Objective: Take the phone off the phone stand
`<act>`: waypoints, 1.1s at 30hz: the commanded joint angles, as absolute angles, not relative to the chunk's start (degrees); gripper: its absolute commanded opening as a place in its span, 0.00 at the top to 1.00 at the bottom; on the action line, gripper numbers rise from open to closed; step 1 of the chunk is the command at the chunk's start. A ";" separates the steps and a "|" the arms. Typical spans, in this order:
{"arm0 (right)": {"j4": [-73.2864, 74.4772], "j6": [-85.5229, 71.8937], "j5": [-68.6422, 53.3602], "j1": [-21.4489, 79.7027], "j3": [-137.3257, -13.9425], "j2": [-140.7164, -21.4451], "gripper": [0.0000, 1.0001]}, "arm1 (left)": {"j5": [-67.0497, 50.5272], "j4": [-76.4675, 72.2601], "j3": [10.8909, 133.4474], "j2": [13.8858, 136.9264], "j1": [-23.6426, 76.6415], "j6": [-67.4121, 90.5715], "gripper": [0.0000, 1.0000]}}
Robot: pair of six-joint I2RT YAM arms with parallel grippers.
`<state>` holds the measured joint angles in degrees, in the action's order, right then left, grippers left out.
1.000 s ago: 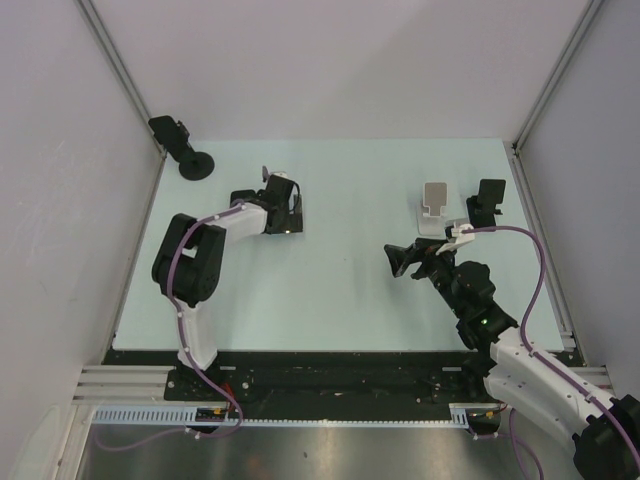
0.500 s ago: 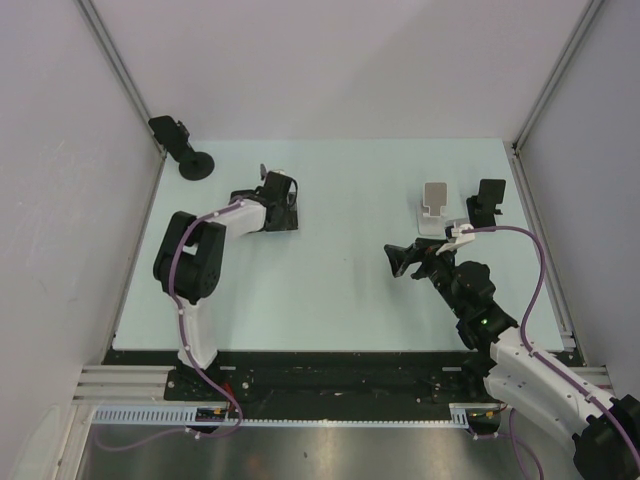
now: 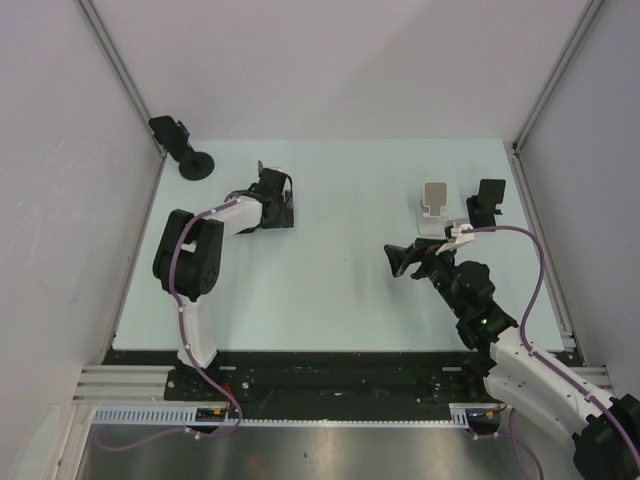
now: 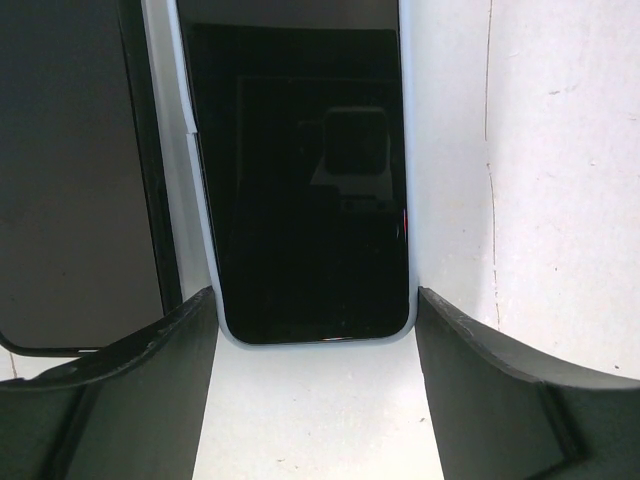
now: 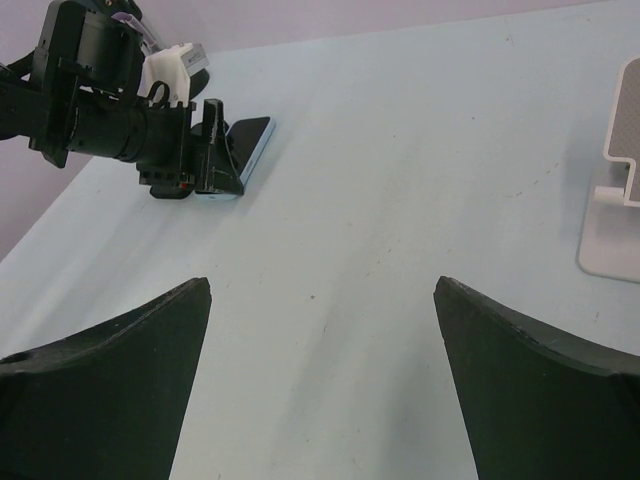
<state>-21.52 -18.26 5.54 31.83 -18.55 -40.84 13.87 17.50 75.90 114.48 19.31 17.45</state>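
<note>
A phone [image 4: 300,180] with a black screen and a pale blue case lies flat on the table. My left gripper [image 4: 312,305] is shut on it, each fingertip pressing a lower corner of the case. From above, the left gripper [image 3: 274,203] covers most of the phone [image 3: 286,214] at the back left. The white phone stand [image 3: 433,208] with its grey pad stands empty at the back right. In the right wrist view the phone [image 5: 252,140] and the stand [image 5: 612,190] sit far apart. My right gripper [image 3: 400,258] hangs open over bare table, holding nothing [image 5: 320,290].
A second dark slab [image 4: 75,180] lies flat just left of the phone, touching the left finger. A black stand [image 3: 487,203] is right of the white one, and a black mount [image 3: 183,148] sits in the back left corner. White walls enclose the table.
The left gripper's jaws narrowed from wide open onto the phone's sides and drifted slightly left and back. The right arm has not moved.
</note>
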 commanded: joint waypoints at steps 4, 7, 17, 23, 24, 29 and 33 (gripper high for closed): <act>-24.70 -17.49 5.36 31.73 -18.46 -41.04 0.00 | 11.35 17.93 77.96 115.58 18.81 14.94 0.35; -24.79 -17.49 5.36 31.82 -18.46 -41.13 0.00 | 10.64 17.84 77.87 115.49 18.90 14.94 0.34; -24.79 -17.40 5.27 31.73 -18.46 -41.13 0.00 | 12.04 18.02 76.55 113.73 18.90 17.05 0.26; -24.79 -17.58 5.01 31.82 -18.46 -41.22 0.00 | 11.95 18.02 76.20 112.94 18.90 17.49 0.16; -24.87 -17.58 5.01 31.73 -18.46 -41.13 0.00 | 11.87 18.02 76.11 112.68 18.90 17.58 0.14; -24.96 -17.40 4.57 31.64 -18.54 -40.87 0.00 | 11.60 18.02 76.03 111.01 18.90 18.10 0.05; -24.00 -17.14 4.22 31.47 -18.98 -39.82 0.00 | 11.08 18.02 75.76 108.29 19.07 18.63 0.01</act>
<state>-21.76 -18.13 4.84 31.83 -18.55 -40.97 12.10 18.00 76.12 113.84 19.09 17.08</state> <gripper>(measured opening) 0.994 0.980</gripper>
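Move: The phone, still pinched near its close end, lies flat with its middle about 6 cm ahead of the left hand and at its height. The other black phone lies beside it, roughly 9 cm to the hand's left and 6 cm ahead; the round-based black stand is some 20 cm ahead and 29 cm left. From the idle right hand, the pinched phone is about 23 cm ahead, 31 cm left and 18 cm below. The phone stays flat beside the other one while the left hand keeps its pinch on the side edges and holds almost still, easing round clockwise by a degree or two. Then its fingers spread to nearly full opening, both tips coming clear of the edges, and the hand just starts to rise, about half a centimetre. ##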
